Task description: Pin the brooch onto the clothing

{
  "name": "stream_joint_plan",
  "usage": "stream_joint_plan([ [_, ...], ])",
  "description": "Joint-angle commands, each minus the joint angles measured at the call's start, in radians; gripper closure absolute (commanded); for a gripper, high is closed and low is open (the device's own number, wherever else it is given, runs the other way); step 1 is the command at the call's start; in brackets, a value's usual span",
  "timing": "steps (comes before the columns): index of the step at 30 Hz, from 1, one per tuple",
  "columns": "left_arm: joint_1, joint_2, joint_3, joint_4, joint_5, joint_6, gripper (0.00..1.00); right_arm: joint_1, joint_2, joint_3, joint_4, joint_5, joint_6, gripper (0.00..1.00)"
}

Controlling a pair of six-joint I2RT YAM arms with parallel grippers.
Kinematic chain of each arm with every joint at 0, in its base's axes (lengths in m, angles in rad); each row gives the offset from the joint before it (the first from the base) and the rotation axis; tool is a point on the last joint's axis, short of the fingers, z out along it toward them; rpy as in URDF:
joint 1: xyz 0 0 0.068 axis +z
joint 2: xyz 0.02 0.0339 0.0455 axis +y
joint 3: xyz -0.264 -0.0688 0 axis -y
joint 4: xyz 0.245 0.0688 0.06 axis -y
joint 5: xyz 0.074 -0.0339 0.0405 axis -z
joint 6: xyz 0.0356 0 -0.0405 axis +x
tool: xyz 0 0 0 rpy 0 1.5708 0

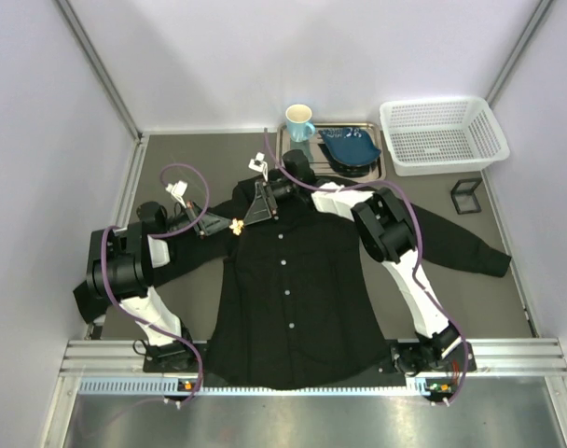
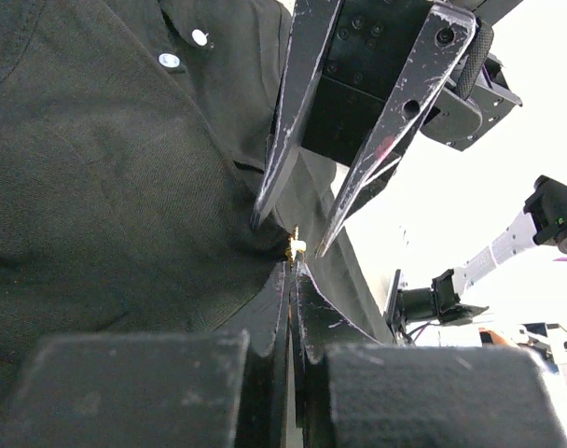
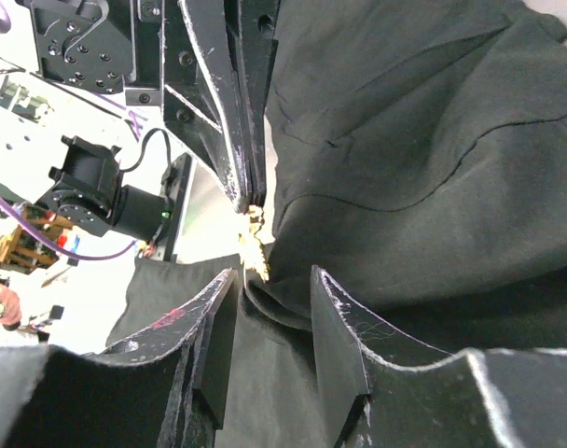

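The black shirt [image 1: 293, 317] lies spread flat on the table, front up, with white buttons. My left gripper [image 1: 226, 225] is shut on the small golden brooch [image 1: 236, 225] at the shirt's shoulder, near the collar. In the left wrist view the brooch [image 2: 296, 246] pokes out past my shut gripper [image 2: 293, 266] against the shirt [image 2: 97, 187]. My right gripper [image 1: 255, 210] is open and straddles a raised fold of cloth. In the right wrist view that gripper [image 3: 272, 275] has the shirt fold [image 3: 433, 168] between its fingers, with the brooch [image 3: 255, 241] just above.
A metal tray [image 1: 285, 159] holding a dark blue dish [image 1: 349, 147] sits at the back, with a light blue cup [image 1: 299, 121] beside it. A white basket [image 1: 395, 140] stands at the back right. A small black frame [image 1: 466, 196] lies near the shirt's right sleeve.
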State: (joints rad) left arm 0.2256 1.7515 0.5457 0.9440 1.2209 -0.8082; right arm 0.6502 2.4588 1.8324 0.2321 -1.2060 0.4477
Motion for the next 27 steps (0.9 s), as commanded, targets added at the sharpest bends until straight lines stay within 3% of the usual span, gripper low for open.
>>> stream_joint_plan([
  [1, 0.0, -0.003, -0.003, 0.013, 0.002, 0.014, 1.0, -0.012, -0.069, 0.002, 0.016, -0.012, -0.055, 0.62],
  [6, 0.001, -0.007, 0.0, 0.0, -0.003, 0.027, 1.0, -0.015, -0.083, 0.005, -0.019, 0.005, -0.084, 0.46],
  [9, 0.001, -0.033, 0.01, -0.054, -0.017, 0.09, 1.0, -0.027, -0.106, 0.039, -0.153, 0.065, -0.164, 0.44],
  [11, 0.001, -0.075, 0.031, -0.199, -0.034, 0.163, 1.0, -0.038, -0.122, 0.045, -0.227, 0.113, -0.196, 0.44],
  [15, 0.001, -0.135, 0.118, -0.581, -0.125, 0.508, 1.0, -0.086, -0.185, 0.03, -0.342, 0.181, -0.231, 0.44],
  [17, 0.0, -0.164, 0.163, -0.731, -0.171, 0.596, 1.0, -0.101, -0.208, 0.01, -0.394, 0.222, -0.247, 0.43],
  [24, -0.072, -0.205, 0.246, -0.939, -0.371, 0.837, 1.0, -0.162, -0.285, -0.045, -0.612, 0.35, -0.351, 0.42],
  [27, -0.175, -0.243, 0.269, -1.042, -0.484, 0.93, 1.0, -0.195, -0.311, -0.047, -0.719, 0.402, -0.403, 0.41],
])
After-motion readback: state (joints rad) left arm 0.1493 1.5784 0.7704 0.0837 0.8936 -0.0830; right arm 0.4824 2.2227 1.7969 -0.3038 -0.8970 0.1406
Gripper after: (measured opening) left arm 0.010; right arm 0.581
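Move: The brooch is still pinched at the left fingertips, about 1 cm ahead and 2 cm right of that hand's point, just over the bunched shirt cloth. The right hand, already partly open, has it some 3 cm to its left and 1 cm back, about level. From the right hand, the nearest clear shirt button lies about 8 cm right and 4 cm back, roughly 5 cm lower; the next button down is about 9 cm right and 11 cm back. The left hand keeps its pinch on the brooch, eases about 2 cm down, 2 cm forward and slightly left, and tips its fingers down by some 30 degrees. The right hand spreads its fingers wider and draws off from the brooch to the right and forward across the collar end of the shirt, about 12 cm, rising a little late on and turning clockwise. ##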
